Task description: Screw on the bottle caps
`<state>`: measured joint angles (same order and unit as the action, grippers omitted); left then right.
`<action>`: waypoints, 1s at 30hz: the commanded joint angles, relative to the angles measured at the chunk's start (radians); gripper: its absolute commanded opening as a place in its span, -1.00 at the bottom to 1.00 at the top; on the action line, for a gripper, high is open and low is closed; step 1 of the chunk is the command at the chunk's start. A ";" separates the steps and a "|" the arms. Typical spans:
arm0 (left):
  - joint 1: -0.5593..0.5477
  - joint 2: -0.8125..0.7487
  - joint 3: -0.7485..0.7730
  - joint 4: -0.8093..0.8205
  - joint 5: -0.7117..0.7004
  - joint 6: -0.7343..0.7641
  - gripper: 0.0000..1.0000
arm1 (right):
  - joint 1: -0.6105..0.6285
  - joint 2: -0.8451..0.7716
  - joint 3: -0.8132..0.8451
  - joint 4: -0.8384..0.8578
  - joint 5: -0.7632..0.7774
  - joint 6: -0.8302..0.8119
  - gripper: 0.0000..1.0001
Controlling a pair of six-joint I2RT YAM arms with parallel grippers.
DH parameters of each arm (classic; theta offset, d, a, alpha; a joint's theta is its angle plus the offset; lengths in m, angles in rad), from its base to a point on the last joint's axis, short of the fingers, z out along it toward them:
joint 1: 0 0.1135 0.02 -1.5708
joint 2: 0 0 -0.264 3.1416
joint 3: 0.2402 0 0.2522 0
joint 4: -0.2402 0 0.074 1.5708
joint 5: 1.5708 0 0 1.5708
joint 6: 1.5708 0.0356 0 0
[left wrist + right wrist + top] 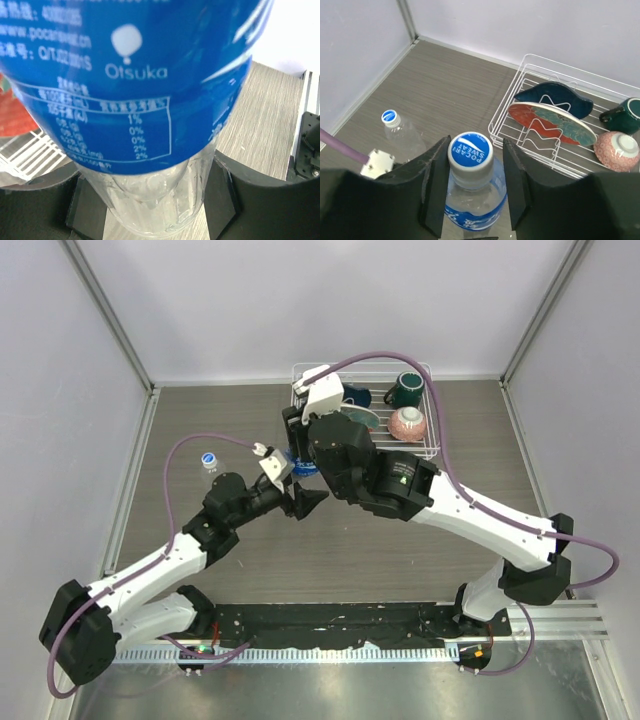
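A clear bottle with a blue wrap label [150,100] is held upright in the air over mid-table. My left gripper [155,200] is shut on its clear lower body, a pad pressed against each side. Its blue-and-white cap [470,150] sits on the neck. My right gripper [475,165] is above it, open, with one finger at the cap's left side and a small gap on the right. In the top view the right wrist hides most of this bottle [299,468]. A plain bottle [402,137] stands to the left with its cap [391,118] on it, also visible from above [208,460].
A white wire dish rack [502,107] stands at the back right, holding a red patterned plate [555,122], a dark blue dish [555,97], a dark green mug [625,115] and a pink bowl [617,147]. Walls close in the table on the left, the back and the right.
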<state>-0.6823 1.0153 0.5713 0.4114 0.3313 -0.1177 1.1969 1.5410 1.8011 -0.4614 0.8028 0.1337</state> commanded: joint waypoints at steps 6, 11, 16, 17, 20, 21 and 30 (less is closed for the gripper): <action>0.013 -0.069 0.025 0.187 0.023 0.016 -1.00 | 0.004 -0.100 0.159 -0.177 -0.416 -0.054 0.61; 0.015 -0.070 0.013 0.161 0.123 0.018 -1.00 | -0.055 -0.179 0.170 -0.192 -0.603 -0.103 0.74; 0.018 -0.070 0.022 0.104 0.343 0.030 -1.00 | -0.256 -0.176 0.230 -0.258 -0.904 -0.129 0.76; 0.018 -0.073 0.022 0.098 0.383 0.041 -1.00 | -0.287 -0.171 0.233 -0.261 -1.001 -0.129 0.76; 0.017 -0.072 0.041 0.032 0.488 0.081 -1.00 | -0.387 -0.151 0.221 -0.258 -1.295 -0.179 0.73; 0.017 -0.070 0.045 0.021 0.497 0.081 -1.00 | -0.402 -0.153 0.209 -0.252 -1.374 -0.203 0.71; 0.017 -0.058 0.073 -0.023 0.561 0.053 -1.00 | -0.471 -0.115 0.179 -0.161 -1.852 -0.258 0.61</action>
<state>-0.6708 0.9585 0.5888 0.3889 0.8318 -0.0669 0.7464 1.3952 1.9457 -0.6834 -0.7879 -0.1001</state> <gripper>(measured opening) 0.659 0.829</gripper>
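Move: The cap of the held bottle sits right between the right fingertips, perhaps 1 cm below the hand point. From the left hand, which grips the bottle low on its body, that cap is about 16 cm straight up. The other bottle stands on the table some 22 cm left of the right hand, 7 cm ahead and 32 cm below; the dish rack's middle is about 27 cm ahead, 12 cm right and 36 cm down. Open the right fingers wide to free the cap. Draw the right hand back about 10 cm, climbing on the way and then sinking partly to end above the cap, while it turns some 65 degrees counter-clockwise. Keep the left grip on the bottle: lift briefly, then bring it back and lower it partly, turning clockwise. ##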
